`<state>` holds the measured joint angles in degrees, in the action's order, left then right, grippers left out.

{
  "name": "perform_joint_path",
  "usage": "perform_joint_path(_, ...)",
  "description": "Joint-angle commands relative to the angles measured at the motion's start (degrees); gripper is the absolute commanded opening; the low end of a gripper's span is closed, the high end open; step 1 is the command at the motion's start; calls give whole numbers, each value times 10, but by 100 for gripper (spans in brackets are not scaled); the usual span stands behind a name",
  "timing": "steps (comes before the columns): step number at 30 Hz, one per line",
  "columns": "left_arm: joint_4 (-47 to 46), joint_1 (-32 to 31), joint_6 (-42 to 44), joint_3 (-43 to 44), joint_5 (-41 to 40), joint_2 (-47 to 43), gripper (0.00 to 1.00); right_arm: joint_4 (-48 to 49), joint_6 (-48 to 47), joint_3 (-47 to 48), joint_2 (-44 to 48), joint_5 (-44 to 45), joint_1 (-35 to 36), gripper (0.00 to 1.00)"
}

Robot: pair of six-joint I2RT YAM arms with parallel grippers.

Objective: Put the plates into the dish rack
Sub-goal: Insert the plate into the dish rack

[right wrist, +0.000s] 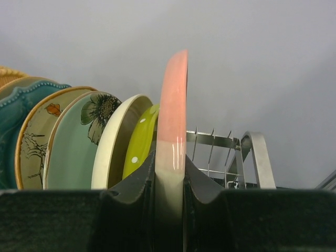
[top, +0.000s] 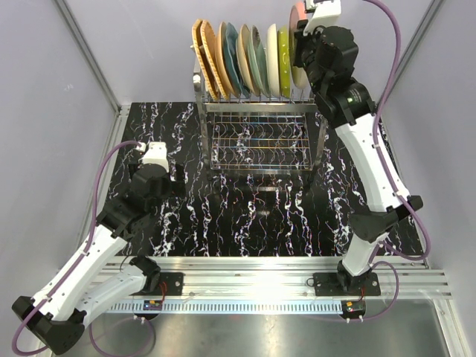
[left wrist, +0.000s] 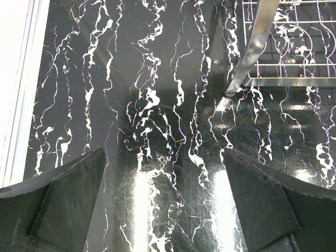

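Observation:
Several plates stand on edge in the top tier of the dish rack [top: 260, 141]: orange woven ones [top: 204, 56] at the left, then teal [top: 230, 59], pale green, cream [top: 271, 52] and yellow-green dotted [top: 284, 59]. My right gripper [right wrist: 169, 173] is shut on the rim of a pink-edged plate [right wrist: 173, 105], which it holds upright just right of the yellow-green one [right wrist: 139, 144]. From above, this plate [top: 299, 74] sits at the row's right end under my right gripper [top: 303, 33]. My left gripper [left wrist: 163, 152] hangs open over bare table, left of the rack.
The rack's steel leg [left wrist: 252, 52] stands ahead and right of the left gripper. Free tines [right wrist: 212, 142] show to the right of the held plate. The black marbled table [top: 245, 223] is bounded by white walls, with a metal rail at the near edge.

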<state>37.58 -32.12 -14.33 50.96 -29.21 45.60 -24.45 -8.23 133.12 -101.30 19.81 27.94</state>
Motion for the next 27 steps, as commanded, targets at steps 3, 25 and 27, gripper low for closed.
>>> perform_joint_path(3, -28, 4, 7, -2, -15, -2, 99, 118, 8, 14, 3, 1, -5, 0)
perform_joint_path(25, -29, 7, 8, -2, -10, 3, 99, 168, 70, -120, 27, -4, -48, 0)
perform_joint_path(27, -29, 7, 8, -2, -9, 3, 99, 168, 74, -122, 26, -12, -52, 4)
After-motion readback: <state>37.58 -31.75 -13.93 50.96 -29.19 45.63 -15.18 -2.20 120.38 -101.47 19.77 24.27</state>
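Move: The right hand already holds the pink plate by its near edge, above the rack's upper tier. The free slot lies about 10 cm ahead, 1 cm to the right and some 12 cm below. The green dotted dish stands 10 cm ahead and 4 cm left, the cream plate 10 cm ahead and 8 cm left, the rack's right end frame about 8 cm ahead and 10 cm right. From the left hand the slot is roughly 30 cm ahead, 38 cm right and 20 cm higher. Down and forward goes the right hand, about 6 cm lower and 4 cm farther out, bringing the pink plate down into the free slot just right of the green dotted dish. Its fingers tip down slightly and keep their pinch on the near rim; then the descent stops and the hand only eases a little to the right, away from the dish. ##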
